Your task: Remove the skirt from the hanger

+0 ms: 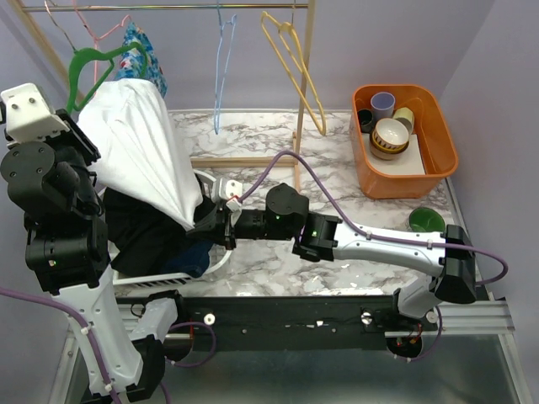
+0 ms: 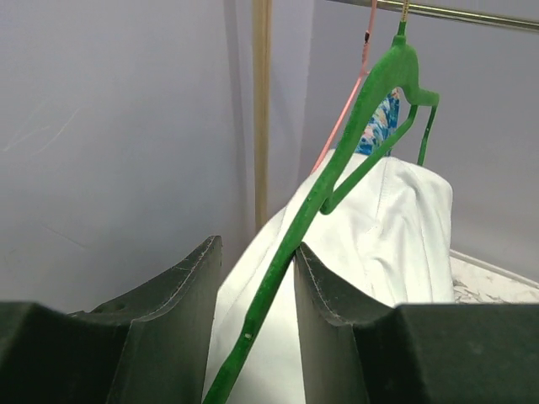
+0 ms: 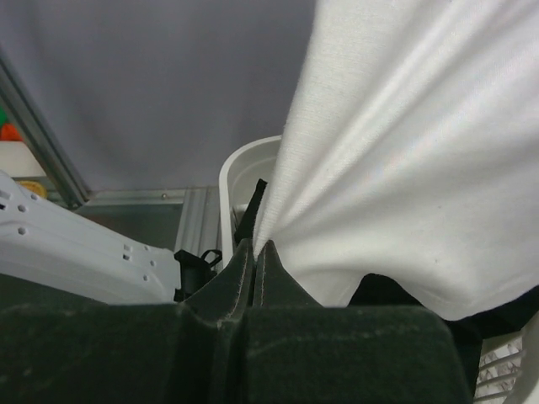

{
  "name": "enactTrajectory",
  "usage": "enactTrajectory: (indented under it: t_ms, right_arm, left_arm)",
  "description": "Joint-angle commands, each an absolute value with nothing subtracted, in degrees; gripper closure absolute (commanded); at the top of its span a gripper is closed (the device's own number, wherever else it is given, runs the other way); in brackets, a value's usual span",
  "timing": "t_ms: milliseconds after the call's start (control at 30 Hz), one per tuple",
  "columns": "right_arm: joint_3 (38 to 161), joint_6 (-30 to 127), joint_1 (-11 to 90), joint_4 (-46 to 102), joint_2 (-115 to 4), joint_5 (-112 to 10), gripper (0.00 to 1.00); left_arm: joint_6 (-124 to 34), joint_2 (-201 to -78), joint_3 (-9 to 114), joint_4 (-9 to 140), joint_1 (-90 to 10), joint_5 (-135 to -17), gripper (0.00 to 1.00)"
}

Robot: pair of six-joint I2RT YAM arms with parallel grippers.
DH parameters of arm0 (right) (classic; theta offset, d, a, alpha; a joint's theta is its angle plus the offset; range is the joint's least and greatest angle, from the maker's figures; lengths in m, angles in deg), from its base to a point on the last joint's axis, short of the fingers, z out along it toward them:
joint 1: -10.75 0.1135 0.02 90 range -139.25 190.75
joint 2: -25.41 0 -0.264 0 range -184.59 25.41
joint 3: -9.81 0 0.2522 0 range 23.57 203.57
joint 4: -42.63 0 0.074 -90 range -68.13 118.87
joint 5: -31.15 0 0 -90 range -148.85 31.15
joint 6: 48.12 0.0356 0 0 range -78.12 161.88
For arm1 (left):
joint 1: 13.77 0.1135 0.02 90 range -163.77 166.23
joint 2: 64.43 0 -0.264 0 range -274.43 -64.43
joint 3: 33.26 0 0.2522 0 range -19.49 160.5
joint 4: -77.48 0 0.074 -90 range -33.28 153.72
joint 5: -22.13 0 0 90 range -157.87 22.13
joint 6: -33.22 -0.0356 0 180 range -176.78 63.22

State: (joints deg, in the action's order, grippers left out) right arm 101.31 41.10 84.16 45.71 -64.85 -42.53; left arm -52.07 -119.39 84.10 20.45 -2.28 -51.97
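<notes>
Black clothing lies bunched in a white basket [image 1: 215, 257] at the left; a bit of it shows under the white cloth [image 3: 383, 290]. The light-blue hanger [image 1: 221, 76] hangs bare on the rail. A white garment [image 1: 143, 143] hangs from a green hanger [image 1: 84, 71]. My right gripper [image 3: 255, 244] is shut on the white garment's lower edge [image 3: 404, 151]. My left gripper [image 2: 257, 248] is closed on the green hanger, and the hanger's arm [image 2: 337, 160] runs between its fingers, resting against the right-hand one.
A yellow hanger [image 1: 295, 67] and a pink hanger [image 1: 93, 29] hang on the wooden rack [image 1: 301, 101], with a blue floral garment [image 1: 139, 55] behind the green hanger. An orange tub [image 1: 421, 181] of bowls and cups stands at the right, a green dish [image 1: 426, 220] beside it.
</notes>
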Motion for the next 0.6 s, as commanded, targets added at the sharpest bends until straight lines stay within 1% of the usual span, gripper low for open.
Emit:
enactTrajectory:
  t_ms: [0, 167, 367, 467, 500, 567]
  right_arm:
    - [97.75, 40.74, 86.34, 38.89, -62.40, -35.64, 0.99]
    - [97.05, 40.82, 86.34, 38.36, -62.74, -37.13, 0.99]
    - [97.83, 41.26, 86.34, 38.01, -64.24, -42.93, 0.99]
    - [100.12, 41.70, 86.34, 37.13, -66.34, -48.81, 0.99]
    - [102.56, 41.70, 86.34, 36.87, -67.05, -52.48, 0.99]
    - [104.95, 41.70, 86.34, 36.34, -69.24, -55.84, 0.99]
  left_arm:
    - [-51.15, -120.33, 85.97, 35.50, -1.81, -45.98, 1.00]
    - [-50.63, -120.60, 86.15, 35.33, -1.73, -46.69, 1.00]
    - [-50.71, -120.33, 85.89, 35.86, -1.73, -47.03, 1.00]
    - [-50.28, -120.16, 85.71, 35.77, -1.81, -48.00, 1.00]
    - [-50.01, -119.81, 85.36, 35.94, -1.81, -48.44, 1.00]
    - [-48.96, -119.28, 84.83, 36.38, -1.73, -49.58, 1.00]
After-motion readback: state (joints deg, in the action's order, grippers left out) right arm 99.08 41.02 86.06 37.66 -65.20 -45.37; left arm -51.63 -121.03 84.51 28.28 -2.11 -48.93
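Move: The right hand keeps the lower end of the white skirt pinched. The basket's middle is about 12 cm ahead of it, 13 cm to its left and 25 cm below. The skirt's middle is roughly 14 cm ahead, 8 cm left and 9 cm up. From the left hand, which holds the green hanger, the skirt's middle is about 12 cm right, 2 cm ahead and 8 cm below. The hanger's middle is some 10 cm ahead, 4 cm right and 5 cm up. Pulling down by about 5 cm with shut fingers still on the white skirt, the right hand draws it away from the green hanger towards the basket. It eases back a couple of centimetres, then comes forward again, its fingers tipping down about 10 degrees. The left hand keeps the hanger between its part-open fingers, rises some 3 cm and tilts up a little. ##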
